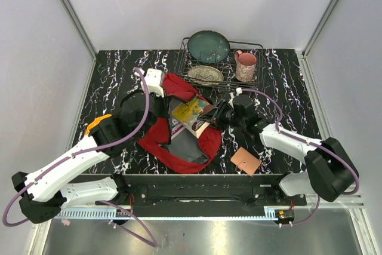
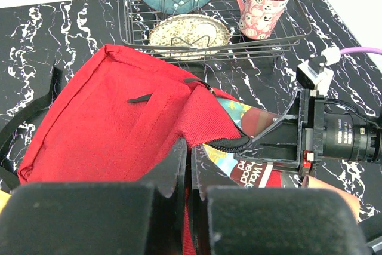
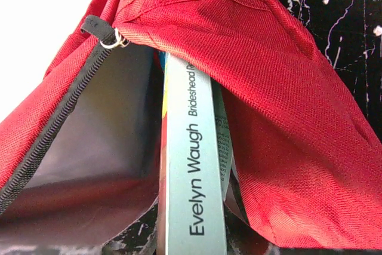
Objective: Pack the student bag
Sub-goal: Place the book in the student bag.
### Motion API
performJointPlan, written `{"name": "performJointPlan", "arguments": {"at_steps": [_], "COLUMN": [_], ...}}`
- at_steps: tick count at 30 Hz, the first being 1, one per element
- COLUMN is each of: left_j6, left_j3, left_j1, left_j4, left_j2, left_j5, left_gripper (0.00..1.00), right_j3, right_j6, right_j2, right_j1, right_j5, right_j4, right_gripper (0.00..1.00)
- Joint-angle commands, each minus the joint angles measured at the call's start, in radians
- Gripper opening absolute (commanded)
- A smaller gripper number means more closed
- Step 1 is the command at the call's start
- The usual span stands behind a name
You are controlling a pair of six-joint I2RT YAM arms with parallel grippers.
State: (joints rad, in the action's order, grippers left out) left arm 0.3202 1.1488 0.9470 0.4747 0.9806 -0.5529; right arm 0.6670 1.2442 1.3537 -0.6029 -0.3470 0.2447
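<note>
The student bag (image 1: 156, 137), red with black zipper trim, lies mid-table with its mouth facing right. My left gripper (image 1: 169, 104) is shut on the red edge of the bag's upper flap (image 2: 197, 111) and holds it raised. A paperback book (image 1: 192, 111) with a pale blue spine (image 3: 194, 207) reading "Evelyn Waugh" pokes into the opening. My right gripper (image 1: 213, 117) is shut on the book's outer end (image 2: 250, 171). In the right wrist view the grey lining (image 3: 113, 123) and the zipper (image 3: 54, 129) show left of the spine, and my own fingers are hidden.
A wire dish rack (image 1: 258, 45) stands at the back with a teal plate (image 1: 208, 46), a speckled beige plate (image 1: 205, 74) and a pink mug (image 1: 245, 65). A brown square card (image 1: 245, 160) lies near the front right. Grey walls close in the table.
</note>
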Motion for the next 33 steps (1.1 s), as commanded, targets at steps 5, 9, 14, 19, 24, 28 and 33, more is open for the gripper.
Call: {"name": "performJointPlan", "arguments": {"at_steps": [5,9,14,19,24,28,33], "left_j6": [-0.013,-0.010,-0.006,-0.003,0.010,0.006,0.010], "left_j3": [0.029,0.031,0.040,0.048,0.049,0.055,0.055], "left_j1": [-0.005,-0.005,-0.005,-0.005,-0.004,-0.005,-0.005], "left_j4": [-0.148,-0.153,-0.162,-0.153,-0.139,-0.119,-0.119], "left_j2": [-0.007,0.003,0.020,0.032,0.029,0.027,0.024], "left_j5": [0.018,0.030,0.085,0.157,0.182,0.196,0.208], "left_gripper": [0.00,0.00,0.00,0.00,0.00,0.00,0.00], "right_j3": [0.089,0.106,0.125,0.192,0.265,0.324,0.353], "right_j6": [0.006,0.106,0.135,0.104,0.119,0.124,0.077], "right_j2": [0.070,0.149,0.222,0.303,0.433,0.489,0.504], "right_j1": [-0.067,-0.120,-0.144,-0.169,-0.178,-0.184,-0.215], "right_j5": [-0.119,-0.193,-0.082,0.074,0.169,0.215,0.339], "right_j4": [0.218,0.395,0.413,0.427,0.485,0.492,0.380], "right_gripper": [0.00,0.00,0.00,0.00,0.02,0.05,0.18]}}
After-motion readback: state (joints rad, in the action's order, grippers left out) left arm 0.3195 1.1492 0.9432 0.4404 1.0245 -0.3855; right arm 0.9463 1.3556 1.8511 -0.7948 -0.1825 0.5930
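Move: My right hand holds the book, already partly in the bag's mouth. The bag's deep end, where it is to go, lies about 13 cm to this hand's left, 4 cm ahead and some 7 cm lower. The books already packed show about 11 cm left and 3 cm back; the plate in the rack stands about 17 cm straight ahead. My left hand still pinches the flap, with that deep end roughly 20 cm below it. With my right fingers staying shut on the book, I push it about 12 cm left into the bag, under the raised flap: first left and slightly back, then left and forward to finish some 5 cm farther out and a little lower. My left hand keeps its pinch on the flap and carries it about 3 cm to the right, turning slightly clockwise. ##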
